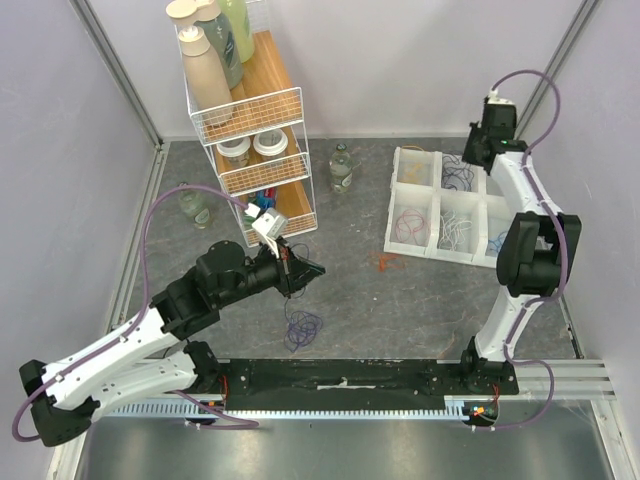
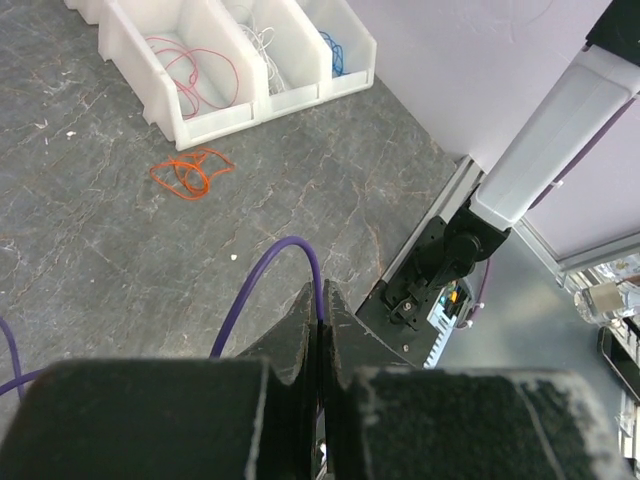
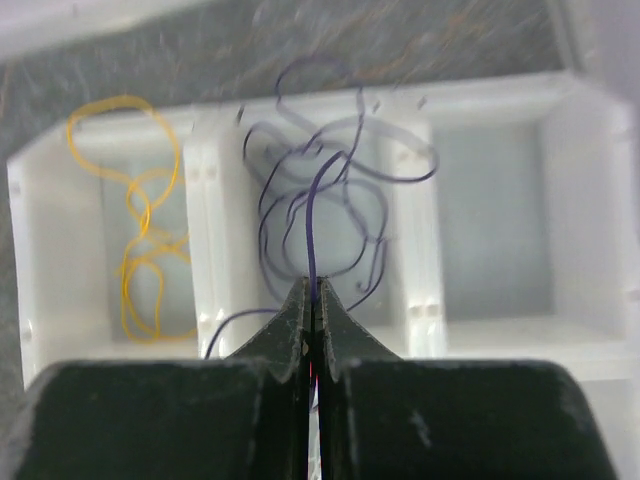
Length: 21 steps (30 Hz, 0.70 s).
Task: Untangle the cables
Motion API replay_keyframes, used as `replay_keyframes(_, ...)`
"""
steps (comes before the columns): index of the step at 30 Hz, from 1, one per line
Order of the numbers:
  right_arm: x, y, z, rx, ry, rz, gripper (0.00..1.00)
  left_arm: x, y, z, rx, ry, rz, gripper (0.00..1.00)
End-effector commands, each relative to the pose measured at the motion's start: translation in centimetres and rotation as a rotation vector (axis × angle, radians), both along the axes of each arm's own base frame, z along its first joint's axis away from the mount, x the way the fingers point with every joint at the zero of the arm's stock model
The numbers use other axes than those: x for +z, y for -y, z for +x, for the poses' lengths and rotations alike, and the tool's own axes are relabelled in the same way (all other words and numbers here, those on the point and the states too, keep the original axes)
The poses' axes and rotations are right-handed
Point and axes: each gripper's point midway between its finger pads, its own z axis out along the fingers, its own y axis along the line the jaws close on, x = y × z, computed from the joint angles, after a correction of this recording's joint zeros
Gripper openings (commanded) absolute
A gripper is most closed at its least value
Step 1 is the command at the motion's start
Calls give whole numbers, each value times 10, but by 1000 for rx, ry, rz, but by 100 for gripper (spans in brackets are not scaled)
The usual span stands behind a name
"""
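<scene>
My left gripper is shut on a purple cable. The cable hangs from it to a loose purple tangle on the table. My right gripper is shut on another purple cable above a compartment of the white bin tray. That compartment holds several purple loops. A yellow cable lies in the compartment beside it. Pink-red, white and blue cables lie in other compartments. An orange cable lies on the table in front of the tray.
A wire shelf rack with bottles and jars stands at the back left, close behind my left gripper. Glass jars stand on the table near it. The arms' black base rail runs along the near edge.
</scene>
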Motion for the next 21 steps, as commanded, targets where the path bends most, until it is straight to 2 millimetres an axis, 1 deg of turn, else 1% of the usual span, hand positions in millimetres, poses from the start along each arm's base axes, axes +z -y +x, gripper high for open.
replay_keyframes(1, -13, -28, -8, 38, -21, -2, 0, 5, -1, -3, 5, -12, -39, 2)
replay_keyframes(4, -24, -28, -2, 29, -24, -12, 0, -4, -2, -1, 18, -33, -24, 2)
replay_keyframes(6, -41, -24, 6, 20, -54, -29, 0, -14, -2, 2, 30, -44, -2, 2)
replay_keyframes(7, -45, -21, 10, 11, -58, -37, 0, -21, -2, 4, 41, -51, 14, 2)
replay_keyframes(10, -54, -17, 17, -11, -72, -47, 0, -49, -2, 15, 85, -78, 110, 2)
replay_keyframes(11, -59, -19, 18, -10, -79, -37, 0, -58, -7, 24, 140, -87, 152, 2)
replay_keyframes(13, -64, -23, 17, -11, -101, -19, 0, -74, -10, 34, 194, -109, 222, 2)
replay_keyframes(15, -67, -31, 12, 5, -109, -12, 0, -88, -10, 39, 212, -128, 268, 2)
replay_keyframes(16, -64, -34, 11, 5, -104, -13, 0, -93, -9, 41, 222, -135, 280, 2)
replay_keyframes(18, -68, -34, 4, -3, -113, -15, 0, -103, -9, 46, 241, -143, 302, 2)
replay_keyframes(21, -72, -28, 4, -23, -126, -38, 2, -124, -10, 50, 262, -157, 353, 3)
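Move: The right hand, gripping the dark cable, has that cable's pile in the tray's far middle compartment about 6 cm ahead, 2 cm left and 17 cm below. The yellow cable lies about 5 cm ahead and 15 cm left; the white cable about 10 cm back and 5 cm left. The left hand, pinching the purple cable, has its pile some 27 cm below, 6 cm back and 4 cm left, and the orange cable about 14 cm ahead, 17 cm right. Still pinching the dark cable, the right hand sinks about 9 cm towards the far middle compartment, swinging some 4 cm left at first and easing slightly back right, tipping down 10 degrees, then slows to a near stop. The left hand keeps its pinch on the purple cable and, after a short wait, drops some 11 cm towards the table, reaching forward about 4 cm while its wrist rolls left side up and turns counter-clockwise. ##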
